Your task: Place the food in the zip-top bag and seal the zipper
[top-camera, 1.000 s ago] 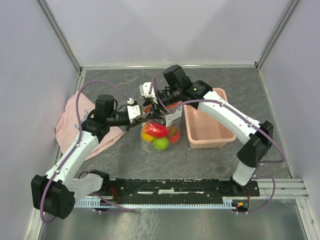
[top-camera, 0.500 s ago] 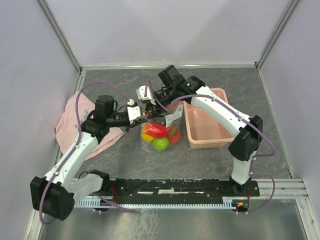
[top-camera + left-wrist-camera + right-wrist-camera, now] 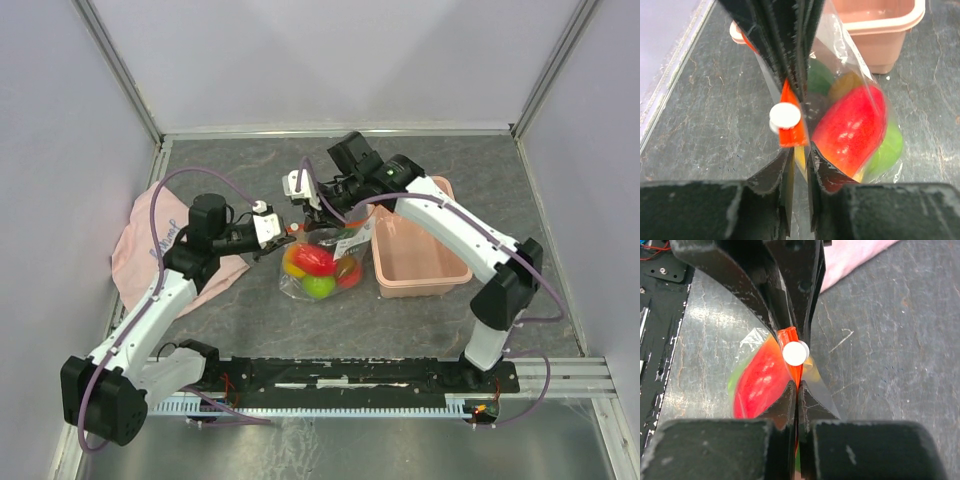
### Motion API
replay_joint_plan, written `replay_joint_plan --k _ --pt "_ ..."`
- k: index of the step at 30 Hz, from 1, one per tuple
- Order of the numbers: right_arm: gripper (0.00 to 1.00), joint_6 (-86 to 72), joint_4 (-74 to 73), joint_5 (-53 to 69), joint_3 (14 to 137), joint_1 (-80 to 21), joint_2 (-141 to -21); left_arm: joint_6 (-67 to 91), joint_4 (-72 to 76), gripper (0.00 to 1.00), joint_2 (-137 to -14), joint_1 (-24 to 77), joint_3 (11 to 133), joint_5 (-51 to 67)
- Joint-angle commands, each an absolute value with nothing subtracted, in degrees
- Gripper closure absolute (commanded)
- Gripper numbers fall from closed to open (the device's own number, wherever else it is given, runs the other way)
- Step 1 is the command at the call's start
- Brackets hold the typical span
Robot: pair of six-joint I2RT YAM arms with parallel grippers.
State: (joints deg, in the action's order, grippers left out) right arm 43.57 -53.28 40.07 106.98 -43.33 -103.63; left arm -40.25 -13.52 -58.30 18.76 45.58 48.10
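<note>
The zip-top bag (image 3: 322,265) stands on the table with the food inside: a red piece (image 3: 312,259), a green one (image 3: 319,286) and others behind. In the left wrist view the red food (image 3: 852,127) presses against the clear plastic. The zipper (image 3: 789,336), a red-orange strip with a white end piece (image 3: 795,353), runs between my right gripper's (image 3: 799,385) fingers, which are shut on it. My left gripper (image 3: 801,150) faces it from the other side. Its jaws stand a narrow gap apart around the bag's edge, just short of the zipper's end (image 3: 791,131).
A pink plastic bin (image 3: 421,285) sits right of the bag, close to the right arm. A pink cloth (image 3: 135,245) lies at the left under the left arm. Grey walls enclose the table on three sides.
My right gripper has closed onto the zipper after shifting left and back. My left gripper's jaws have eased slightly apart. The bag has barely moved.
</note>
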Motion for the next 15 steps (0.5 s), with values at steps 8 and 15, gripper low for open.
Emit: replay_joint_plan --k 8,15 --pt "0.99 30.0 -31.5 26.7 94.1 -43.7 -92.1 -25.1 9.5 0.58 -58.3 18.5 41.6 55.1" --pt "0.99 26.8 -23.8 19.5 88.9 -45.7 -90.1 -17.9 17.8 0.59 -60.5 18.6 41.1 58.0"
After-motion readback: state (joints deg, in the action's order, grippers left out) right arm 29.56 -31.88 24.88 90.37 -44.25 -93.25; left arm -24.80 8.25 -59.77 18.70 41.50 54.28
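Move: The bag's orange zipper end with its white knob is in the right hand's shut fingertips, about 1 cm to that hand's left and 1 cm below; from the left hand it is roughly 2 cm right and 1 cm ahead. From the right hand, the red fruit inside the bag lies some 4 cm back, 2 cm right and 15 cm below, and the pink basket about 24 cm right, level, 19 cm below. Right hand keeps pinching the zipper end, carrying it 3 cm forward, turning clockwise; opening left hand rises 3 cm, rightward. ##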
